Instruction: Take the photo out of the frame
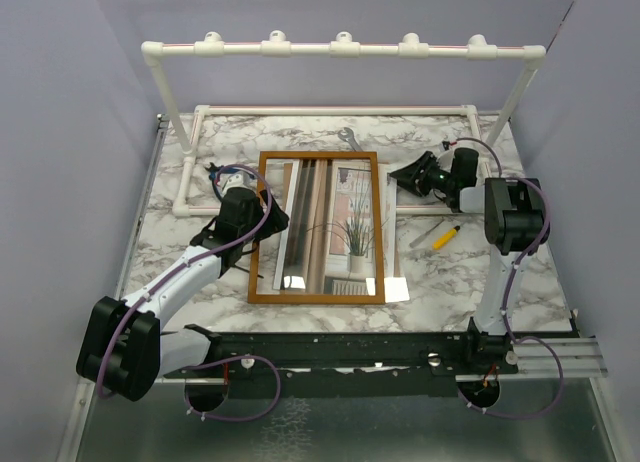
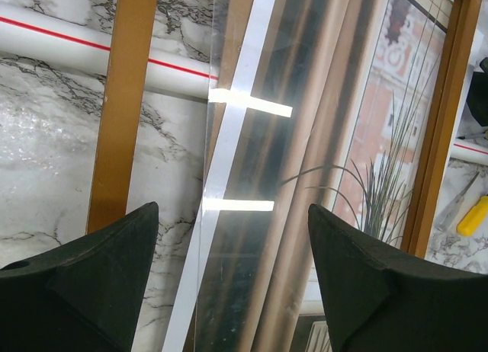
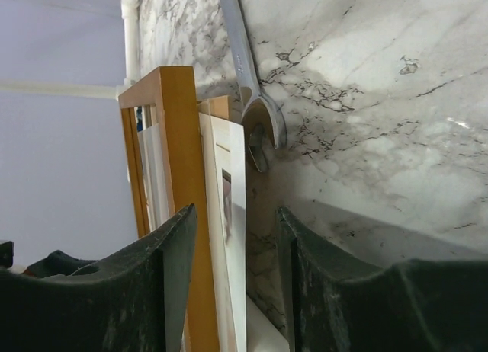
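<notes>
The frame [image 1: 256, 232], with a narrow orange-brown border, lies flat in the middle of the marble table. The photo [image 1: 352, 217], showing curtains and a grassy plant, lies inside it, shifted right. Its white corner [image 1: 397, 289] sticks out past the frame's lower right. My left gripper [image 1: 264, 214] is open over the frame's left border [image 2: 122, 100], its fingers [image 2: 103, 280] straddling the glossy sheet and photo [image 2: 335, 139]. My right gripper [image 1: 400, 178] is open at the frame's upper right. Its jaws stand either side of the photo's white edge [image 3: 231, 184], not gripping it.
A white pipe rack [image 1: 340, 50] stands across the back, with its base pipes on the table. A wrench [image 1: 350, 137] lies behind the frame and also shows in the right wrist view [image 3: 248, 70]. A yellow-handled screwdriver [image 1: 445, 237] lies right of the frame.
</notes>
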Tool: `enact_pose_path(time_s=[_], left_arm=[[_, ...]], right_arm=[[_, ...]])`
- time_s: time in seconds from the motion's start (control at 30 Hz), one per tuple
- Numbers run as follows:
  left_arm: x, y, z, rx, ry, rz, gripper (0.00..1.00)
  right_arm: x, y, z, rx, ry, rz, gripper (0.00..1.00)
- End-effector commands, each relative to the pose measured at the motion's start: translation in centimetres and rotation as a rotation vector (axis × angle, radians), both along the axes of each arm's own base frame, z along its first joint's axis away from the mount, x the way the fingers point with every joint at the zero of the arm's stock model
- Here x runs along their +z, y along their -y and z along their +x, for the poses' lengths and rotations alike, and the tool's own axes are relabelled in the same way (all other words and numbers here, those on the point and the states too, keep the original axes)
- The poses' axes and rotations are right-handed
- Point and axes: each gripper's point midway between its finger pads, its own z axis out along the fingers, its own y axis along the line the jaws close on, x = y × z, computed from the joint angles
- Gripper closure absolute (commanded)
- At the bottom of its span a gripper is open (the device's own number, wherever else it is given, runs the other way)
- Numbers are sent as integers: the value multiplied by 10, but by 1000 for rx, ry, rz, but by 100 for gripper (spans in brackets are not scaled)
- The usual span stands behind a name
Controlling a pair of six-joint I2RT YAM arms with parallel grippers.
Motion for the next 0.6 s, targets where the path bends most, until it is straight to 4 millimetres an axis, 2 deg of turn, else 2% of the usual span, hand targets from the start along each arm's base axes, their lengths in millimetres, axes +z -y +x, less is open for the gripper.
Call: enact_pose_path(time_s=[0.0, 0.2, 0.57], left_arm=[[10, -2, 5, 10, 27, 14, 20], [11, -2, 5, 9, 27, 12, 20], [10, -2, 5, 9, 28, 15, 20]], right_arm=[[11, -9, 3, 48, 44, 28, 54], [17, -14, 1, 72, 67, 55, 64], [9, -20, 1, 94, 45, 70, 71]])
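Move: The exposed far corner of the photo, sticking out from under the frame's right side, lies about 2 cm to the right hand's left, level with it lengthwise and 1 cm lower. The wooden frame's middle is some 15 cm left and 11 cm back; the wrench about 9 cm left and 8 cm farther out; the yellow screwdriver 10 cm right and 13 cm back. From the left hand the corner is roughly 16 cm ahead and 21 cm right. Around the photo's exposed edge, the right hand narrows its already straddling fingers from about half open to under a third, not yet shut on it. The hand rises a little over 1 cm and eases about 1 cm left, towards the corner beside the frame, the lower finger coming up against the sheet's underside. ##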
